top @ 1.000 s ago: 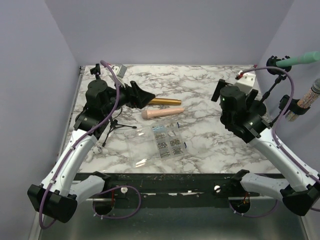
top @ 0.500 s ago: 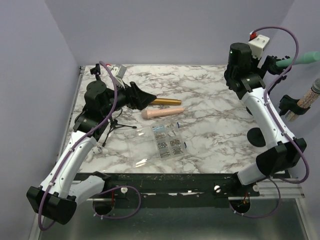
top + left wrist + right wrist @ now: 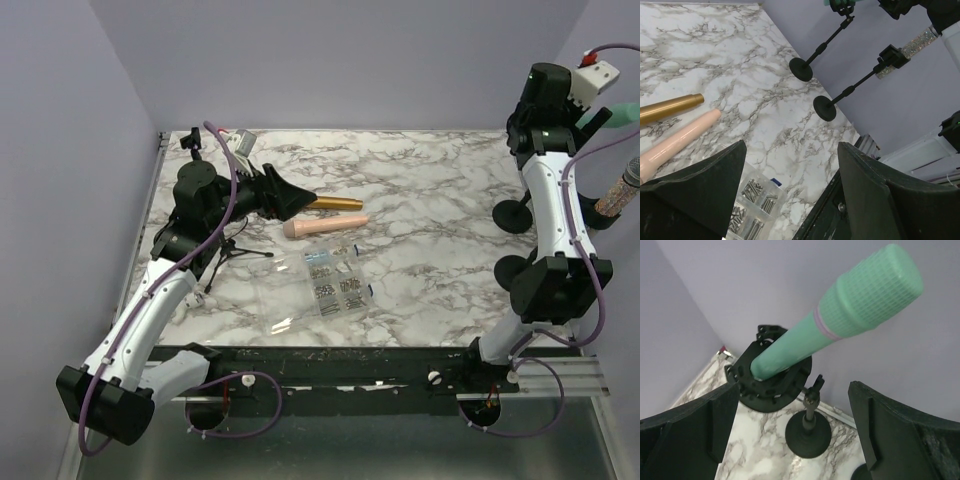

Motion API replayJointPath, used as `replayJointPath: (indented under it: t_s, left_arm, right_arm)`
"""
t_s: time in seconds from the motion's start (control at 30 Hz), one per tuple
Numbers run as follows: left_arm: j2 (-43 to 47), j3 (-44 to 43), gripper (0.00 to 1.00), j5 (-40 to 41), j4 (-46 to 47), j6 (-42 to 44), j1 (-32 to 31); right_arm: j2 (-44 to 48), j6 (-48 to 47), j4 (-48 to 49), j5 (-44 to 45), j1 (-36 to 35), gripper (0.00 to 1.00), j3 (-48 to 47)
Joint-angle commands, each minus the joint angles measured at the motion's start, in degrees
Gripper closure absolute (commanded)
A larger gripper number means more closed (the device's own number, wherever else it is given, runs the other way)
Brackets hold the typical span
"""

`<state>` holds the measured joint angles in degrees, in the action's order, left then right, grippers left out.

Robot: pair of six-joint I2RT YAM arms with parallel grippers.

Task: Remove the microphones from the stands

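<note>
A green microphone (image 3: pixel 840 325) sits tilted in the black clip (image 3: pixel 772 377) of a stand with a round base (image 3: pixel 808 435), at the far right edge (image 3: pixel 625 113). My right gripper (image 3: pixel 795 430) is open and raised, just short of the clip, with the microphone's lower end between and above its fingers without touching. In the top view it (image 3: pixel 592 112) is beside the green microphone. My left gripper (image 3: pixel 290 198) is open and empty, held above the table's left half near a gold microphone (image 3: pixel 335 203).
A glittery microphone (image 3: pixel 622 195) sits on a second stand (image 3: pixel 825 108) at the right edge. A pink microphone (image 3: pixel 325 227), a clear box of screws (image 3: pixel 335 282) and a small black tripod (image 3: pixel 235 250) lie mid-left. The purple walls are close behind the stands.
My right arm has swung up and back to the far right, from over the table to the green microphone. The left arm has hardly moved.
</note>
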<state>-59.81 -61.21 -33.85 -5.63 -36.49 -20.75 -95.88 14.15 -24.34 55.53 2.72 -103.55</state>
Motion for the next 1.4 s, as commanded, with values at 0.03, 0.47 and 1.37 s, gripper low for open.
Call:
replayJointPath:
  t_s: [0.03,0.47,1.37]
  left_arm:
    - [-0.52,0.33,0.26,-2.19,1.76,-0.67,-0.33]
    - [-1.86,-0.18,0.26,-2.05,0.81,0.76,-0.34]
    - [-3.03,-0.36,0.26,-1.86,0.27,1.6,-0.34]
  right_arm:
    - [-3.2,6.6,1.15,1.54,2.32,0.01,-2.96]
    - [-10.14,8.42,13.37,8.55,4.99,0.04,-4.69]
    - [-17.03,7.2,16.5,5.24,8.96,0.35,-9.13]
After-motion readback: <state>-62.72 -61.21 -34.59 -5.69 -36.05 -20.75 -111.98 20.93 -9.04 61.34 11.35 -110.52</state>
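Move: The green microphone in its stand lies ahead and right of the open right hand: its middle is about 5 cm forward, 11 cm right and 2 cm lower. The round holder gripping its tail is roughly 10 cm forward, 6 cm right and 7 cm below the hand. The glitter microphone sits some 9 cm back, 12 cm right and 8 cm lower. From the left hand, the green microphone is about 18 cm forward, 54 cm right and nearly level. The green microphone's handle comes between the right hand's fingers, just below the head, and they start to close round it, still well open; a firm pinch can't be seen. To get there the right hand goes about 9 cm right and 5 cm forward, sinking some 3 cm, while the wrist swings clockwise and its fingers tip slightly upward. The left hand sinks a little. ##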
